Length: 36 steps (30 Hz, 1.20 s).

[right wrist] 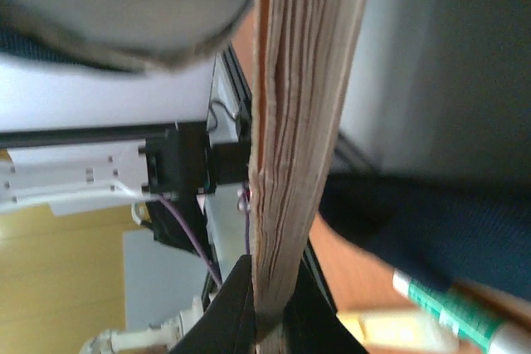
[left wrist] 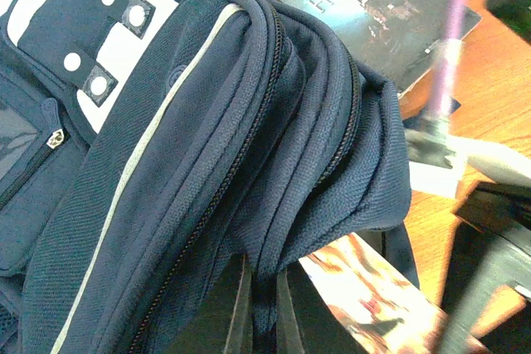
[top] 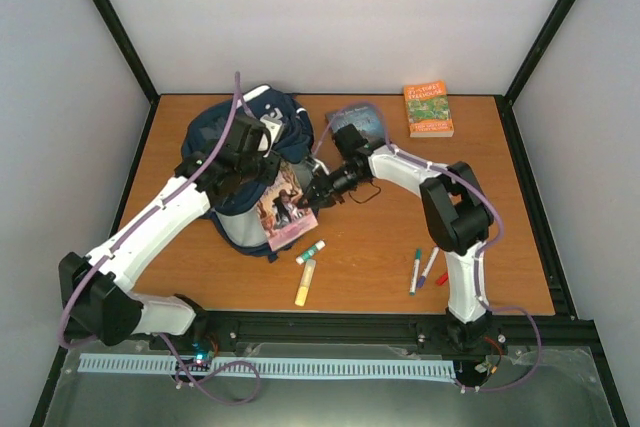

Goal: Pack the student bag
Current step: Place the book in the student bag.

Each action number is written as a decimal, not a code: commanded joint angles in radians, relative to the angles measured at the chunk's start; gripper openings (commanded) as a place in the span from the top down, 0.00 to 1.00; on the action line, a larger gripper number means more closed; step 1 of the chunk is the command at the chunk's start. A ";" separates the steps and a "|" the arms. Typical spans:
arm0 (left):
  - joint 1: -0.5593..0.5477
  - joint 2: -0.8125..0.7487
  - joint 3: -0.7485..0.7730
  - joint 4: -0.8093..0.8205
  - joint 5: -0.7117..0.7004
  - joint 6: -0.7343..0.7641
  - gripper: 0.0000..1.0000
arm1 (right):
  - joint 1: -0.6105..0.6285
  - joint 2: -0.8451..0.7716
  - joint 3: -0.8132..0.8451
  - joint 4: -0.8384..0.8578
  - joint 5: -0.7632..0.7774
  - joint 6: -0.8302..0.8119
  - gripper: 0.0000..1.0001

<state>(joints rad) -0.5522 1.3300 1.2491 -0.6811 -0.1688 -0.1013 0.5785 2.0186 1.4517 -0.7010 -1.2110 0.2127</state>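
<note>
The student bag (top: 232,127) is a navy backpack with white stripes, lying at the table's left centre. My left gripper (top: 258,169) is shut on a fold of its fabric (left wrist: 267,288) at the rim of the opening, holding that flap raised. A paperback with a pinkish cover (top: 285,209) lies tilted against the bag's mouth, partly under the raised flap (left wrist: 373,292). My right gripper (top: 313,192) is shut on this book; its page edge (right wrist: 299,122) runs upright between the dark fingers (right wrist: 228,312).
A dark-covered book (top: 358,122) lies just right of the bag and an orange and green book (top: 428,110) at the back right. A green marker (top: 311,252) and a yellow one (top: 305,283) lie in front of the bag. More markers (top: 416,269) lie by the right arm.
</note>
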 commanded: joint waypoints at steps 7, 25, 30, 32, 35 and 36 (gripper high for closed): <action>0.012 -0.080 0.007 0.133 0.064 -0.017 0.99 | 0.020 0.145 0.235 0.218 0.075 0.303 0.97; 0.014 -0.108 -0.018 0.139 0.047 -0.012 0.99 | 0.059 0.280 0.345 0.249 0.323 0.229 0.76; 0.014 -0.120 -0.028 0.138 0.045 -0.013 0.99 | 0.059 0.206 0.244 0.259 0.380 0.171 0.63; 0.014 -0.126 -0.028 0.134 0.042 -0.014 0.99 | 0.058 0.148 0.176 0.256 0.430 0.127 0.53; 0.014 -0.139 -0.034 0.131 0.038 -0.017 0.99 | 0.058 0.043 0.066 0.267 0.502 0.056 0.45; 0.015 -0.144 -0.035 0.132 0.037 -0.018 0.99 | 0.059 0.009 0.027 0.277 0.516 0.042 0.44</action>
<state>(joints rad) -0.5385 1.2522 1.1889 -0.6445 -0.1310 -0.1059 0.6338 2.1822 1.5784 -0.4557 -0.8066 0.3569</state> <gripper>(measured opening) 0.068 0.542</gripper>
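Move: The book is already pinched in my right hand, its middle about 4 cm to that hand's left and 3 cm back. The student bag's open mouth is about 9 cm left, level fore and aft, 7 cm lower. The glue stick lies some 10 cm back and straight below by 13 cm; the dark book is 16 cm ahead, 11 cm right, 13 cm down. From my left hand, on the bag's raised edge, the mouth is some 7 cm back, 2 cm left and 15 cm down. With my right hand I push the pinched book forward and left, about 7 cm each way, into the bag under the raised flap. Then I sink some 7 cm, tipping my fingers down by about 20 degrees, and open them to let the book go, drawing slightly back to the right at the end. My left hand keeps its pinch on the bag's edge, holding the mouth up. ##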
